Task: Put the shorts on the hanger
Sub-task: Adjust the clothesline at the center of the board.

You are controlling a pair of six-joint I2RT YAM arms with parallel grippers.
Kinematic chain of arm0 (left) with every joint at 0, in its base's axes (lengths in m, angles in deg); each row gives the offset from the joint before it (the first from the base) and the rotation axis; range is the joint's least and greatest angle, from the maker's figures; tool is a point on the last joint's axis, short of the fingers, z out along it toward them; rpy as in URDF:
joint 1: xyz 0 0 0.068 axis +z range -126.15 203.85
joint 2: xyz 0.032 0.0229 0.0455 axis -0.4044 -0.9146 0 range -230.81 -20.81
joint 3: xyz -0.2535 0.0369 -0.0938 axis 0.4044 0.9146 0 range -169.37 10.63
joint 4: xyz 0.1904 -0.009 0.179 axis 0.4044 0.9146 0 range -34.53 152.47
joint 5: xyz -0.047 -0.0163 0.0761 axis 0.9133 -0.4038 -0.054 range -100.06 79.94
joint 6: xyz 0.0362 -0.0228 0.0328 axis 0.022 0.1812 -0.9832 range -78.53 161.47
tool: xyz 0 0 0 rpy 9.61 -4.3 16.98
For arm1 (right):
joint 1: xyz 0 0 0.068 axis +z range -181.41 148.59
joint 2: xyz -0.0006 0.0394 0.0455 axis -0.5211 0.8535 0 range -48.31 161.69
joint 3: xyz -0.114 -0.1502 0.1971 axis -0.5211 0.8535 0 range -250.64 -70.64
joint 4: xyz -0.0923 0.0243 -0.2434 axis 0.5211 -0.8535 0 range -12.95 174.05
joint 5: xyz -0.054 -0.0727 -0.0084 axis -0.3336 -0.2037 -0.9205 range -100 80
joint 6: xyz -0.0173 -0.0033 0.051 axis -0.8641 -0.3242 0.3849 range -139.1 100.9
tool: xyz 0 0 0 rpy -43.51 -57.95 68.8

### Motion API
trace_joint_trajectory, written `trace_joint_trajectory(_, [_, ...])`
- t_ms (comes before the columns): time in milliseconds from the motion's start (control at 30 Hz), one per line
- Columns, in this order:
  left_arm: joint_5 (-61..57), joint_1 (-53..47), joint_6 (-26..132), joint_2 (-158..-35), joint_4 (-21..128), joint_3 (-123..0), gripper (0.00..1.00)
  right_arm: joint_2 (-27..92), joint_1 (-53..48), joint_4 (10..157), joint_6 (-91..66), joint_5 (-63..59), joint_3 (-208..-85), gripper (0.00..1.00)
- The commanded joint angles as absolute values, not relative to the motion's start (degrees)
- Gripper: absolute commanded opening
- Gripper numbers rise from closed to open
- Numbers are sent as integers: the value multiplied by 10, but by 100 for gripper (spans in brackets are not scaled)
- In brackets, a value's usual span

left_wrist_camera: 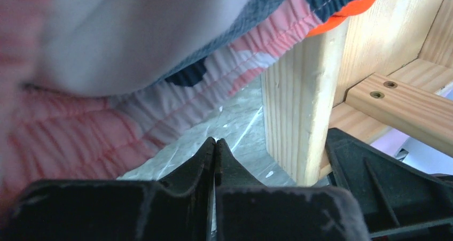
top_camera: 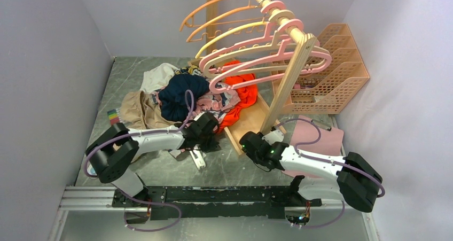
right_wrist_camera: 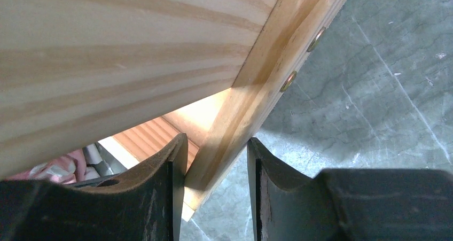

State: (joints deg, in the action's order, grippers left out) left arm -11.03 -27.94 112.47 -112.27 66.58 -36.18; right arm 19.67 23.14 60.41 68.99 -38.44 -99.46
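The pink shorts with the navy print lie in the clothes pile beside the wooden rack. Their gathered waistband fills the left wrist view, just above and left of my left gripper. That gripper is shut with its fingertips pressed together and nothing between them, low over the table. Pink hangers hang on the rack's rail, the hanger among them. My right gripper is closed on the front corner of the rack's base. The base edge sits between its jaws against the left finger and the right one.
A dark navy garment, an orange-red garment and a beige one share the pile. The rack's slanted post stands between the arms. Orange and yellow hangers hang further back. An orange basket and a pink sheet are on the right.
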Motion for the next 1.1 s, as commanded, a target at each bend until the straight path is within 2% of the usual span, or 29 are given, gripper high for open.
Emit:
trace_joint_trajectory(0, [-152,-275,1097,-1068,705,-363,7,248,259,584,378,-322,-977,0])
trace_joint_trajectory(67, [-174,-268,1077,-1038,720,-368,8,242,260,586,382,-321,-976,0])
trace_joint_trajectory(133, [-190,-247,1049,-1006,730,-374,14,242,260,590,384,-317,-975,0])
trace_joint_trajectory(233, [-203,-184,997,-956,729,-376,28,242,260,598,382,-313,-971,0])
trace_joint_trajectory(367, [-143,-45,890,-919,661,-381,48,236,260,609,377,-308,-966,0])
trace_joint_trajectory(467, [-75,38,805,-962,580,-427,58,233,260,620,370,-304,-964,0])
trace_joint_trajectory(700, [-38,89,677,-1133,492,-605,68,262,258,653,332,-282,-976,0])
trace_joint_trajectory(800, [24,124,694,-1180,434,-646,82,267,257,668,323,-266,-974,0])
trace_joint_trajectory(867, [90,147,706,-1217,433,-689,99,271,257,679,319,-255,-967,0])
trace_joint_trajectory(1067, [136,167,689,-1251,302,-681,99,291,255,706,311,-227,-947,0])
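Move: The far left corner of the clothesline's wooden base lies about 42 cm ahead of my left hand and 11 cm to its left, nearly level with it; from my right hand it is some 43 cm ahead and 24 cm left. On my left hand's way, the navy garment lies about 21 cm ahead and 13 cm left, the pink patterned shorts 14 cm ahead and 4 cm left. The orange garment lies 20 cm ahead, 12 cm right. I lift my left hand from beside the front of the base and swing it forward over the navy garment towards the far end of the clothesline, about 33 cm forward, 20 cm up and 17 cm left. On the way the wrist tips up some 50 degrees to point mostly forward, and the nearly shut fingers spread wide. My right hand stays and keeps its hold on the front board of the base. ##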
